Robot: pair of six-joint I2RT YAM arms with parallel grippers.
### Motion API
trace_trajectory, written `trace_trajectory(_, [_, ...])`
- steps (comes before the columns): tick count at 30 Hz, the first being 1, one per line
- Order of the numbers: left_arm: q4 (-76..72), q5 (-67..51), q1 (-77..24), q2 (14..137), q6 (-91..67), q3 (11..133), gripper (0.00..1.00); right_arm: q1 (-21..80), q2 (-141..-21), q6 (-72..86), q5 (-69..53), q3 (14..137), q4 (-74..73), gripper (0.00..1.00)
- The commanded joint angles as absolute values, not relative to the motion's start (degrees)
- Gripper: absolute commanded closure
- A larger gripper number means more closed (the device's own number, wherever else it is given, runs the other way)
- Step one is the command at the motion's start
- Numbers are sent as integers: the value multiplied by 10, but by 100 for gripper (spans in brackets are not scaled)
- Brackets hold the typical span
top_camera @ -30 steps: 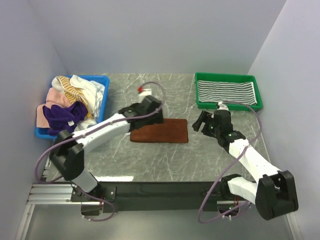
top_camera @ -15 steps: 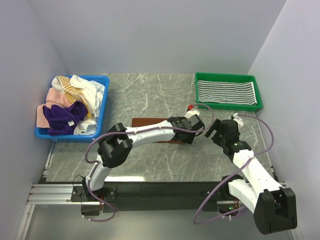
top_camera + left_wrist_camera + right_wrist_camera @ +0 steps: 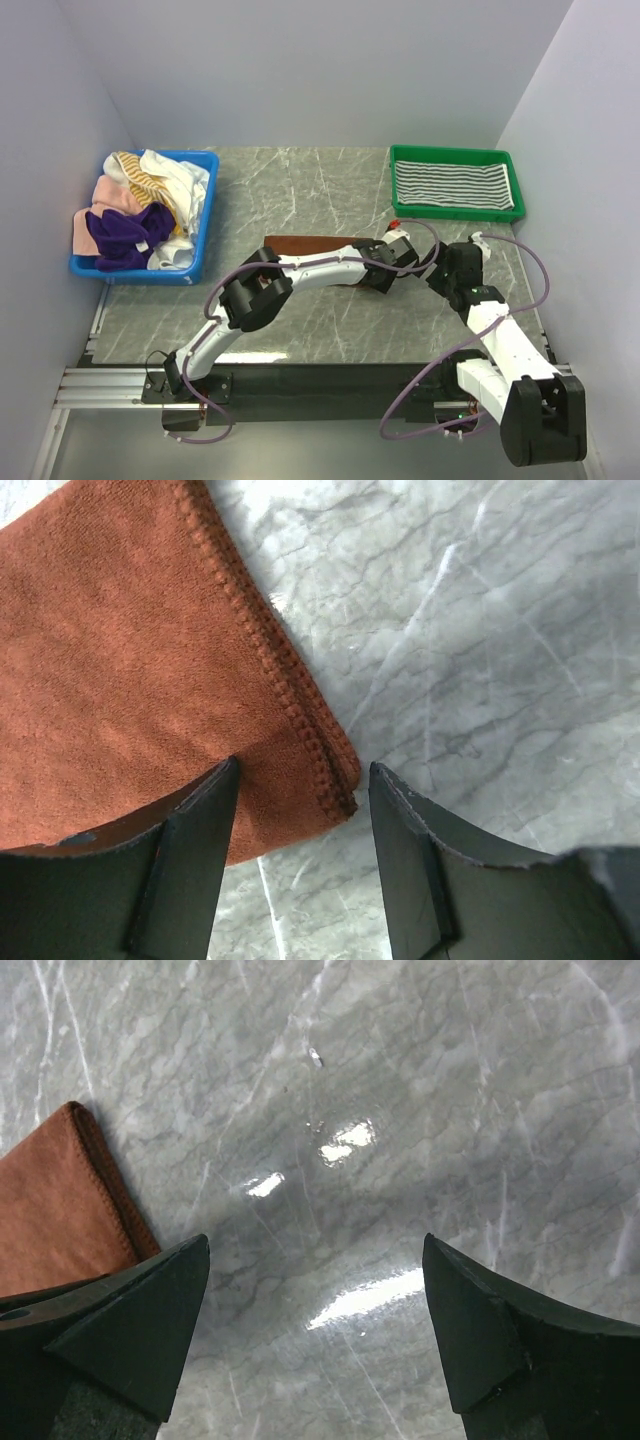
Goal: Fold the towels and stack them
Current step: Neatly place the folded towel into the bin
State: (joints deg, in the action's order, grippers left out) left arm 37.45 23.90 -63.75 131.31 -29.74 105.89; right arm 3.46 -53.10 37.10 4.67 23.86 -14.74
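A brown towel (image 3: 300, 244) lies folded flat on the marble table (image 3: 300, 190), partly under my left arm. In the left wrist view its stitched near right corner (image 3: 335, 780) sits between the jaws of my left gripper (image 3: 303, 763), which is open and partly narrowed. One finger (image 3: 190, 860) overlaps the cloth and the other stands on bare marble. My right gripper (image 3: 316, 1239) is wide open over bare marble just right of that corner, holding nothing. A grey-white striped towel (image 3: 450, 185) lies flat in the green tray (image 3: 455, 213). Several crumpled towels (image 3: 135, 205) fill the blue bin (image 3: 205, 230).
Both grippers (image 3: 378, 275) (image 3: 432, 262) are close together at the table's right middle. The green tray stands at the back right and the blue bin at the left edge. White walls close in both sides and the back.
My left arm has swung from the towel's far left side across to its near right corner, and its jaws have narrowed. My right gripper has shifted a little to the right.
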Motion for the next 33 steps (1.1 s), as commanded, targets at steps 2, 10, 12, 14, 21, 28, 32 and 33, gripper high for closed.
trace_trajectory(2, [370, 253, -647, 1331, -289, 1076, 40, 27, -536, 376, 25, 232, -108, 7])
trace_trajectory(10, [361, 272, -647, 1319, -312, 1022, 88, 27, -577, 386, -66, 227, -59, 8])
trace_trajectory(12, [355, 277, -645, 1301, -314, 1007, 96, 27, -596, 390, -86, 232, -44, 8])
trace_trajectory(14, [338, 272, -639, 1273, -316, 994, 99, 27, -612, 405, -129, 237, -20, 8])
trace_trajectory(21, [289, 222, -614, 1193, -328, 930, 99, 27, -738, 512, -305, 238, 140, 8])
trace_trajectory(28, [286, 209, -614, 1180, -337, 923, 99, 47, -864, 580, -357, 258, 230, 7])
trace_trajectory(32, [281, 206, -614, 1169, -339, 924, 99, 69, -918, 617, -364, 255, 292, 8])
trace_trajectory(33, [280, 204, -614, 1167, -342, 920, 99, 76, -938, 620, -363, 259, 299, 8])
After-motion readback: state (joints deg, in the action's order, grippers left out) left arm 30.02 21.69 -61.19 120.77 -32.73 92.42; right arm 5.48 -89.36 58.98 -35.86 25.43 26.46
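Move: The brown folded towel's near right corner lies between the left gripper's open fingers, only about 1 cm below the hand point; the towel's middle is some 13 cm to the left and 6 cm ahead. For the right gripper, the middle of the towel's right end is about 12 cm left, 3 cm ahead and 4 cm down, while the green bin's centre lies around 21 cm ahead and 4 cm to the right. Shut the left gripper on the towel's near right corner where it stands, then draw that pinched corner about 3 cm left and lift it 2 cm. Meanwhile sweep the right gripper, fingers kept wide open, some 14 cm left and 5 cm forward to the towel's right end beside the left fingers, sinking slightly and rolling its left side up about 40 degrees. ##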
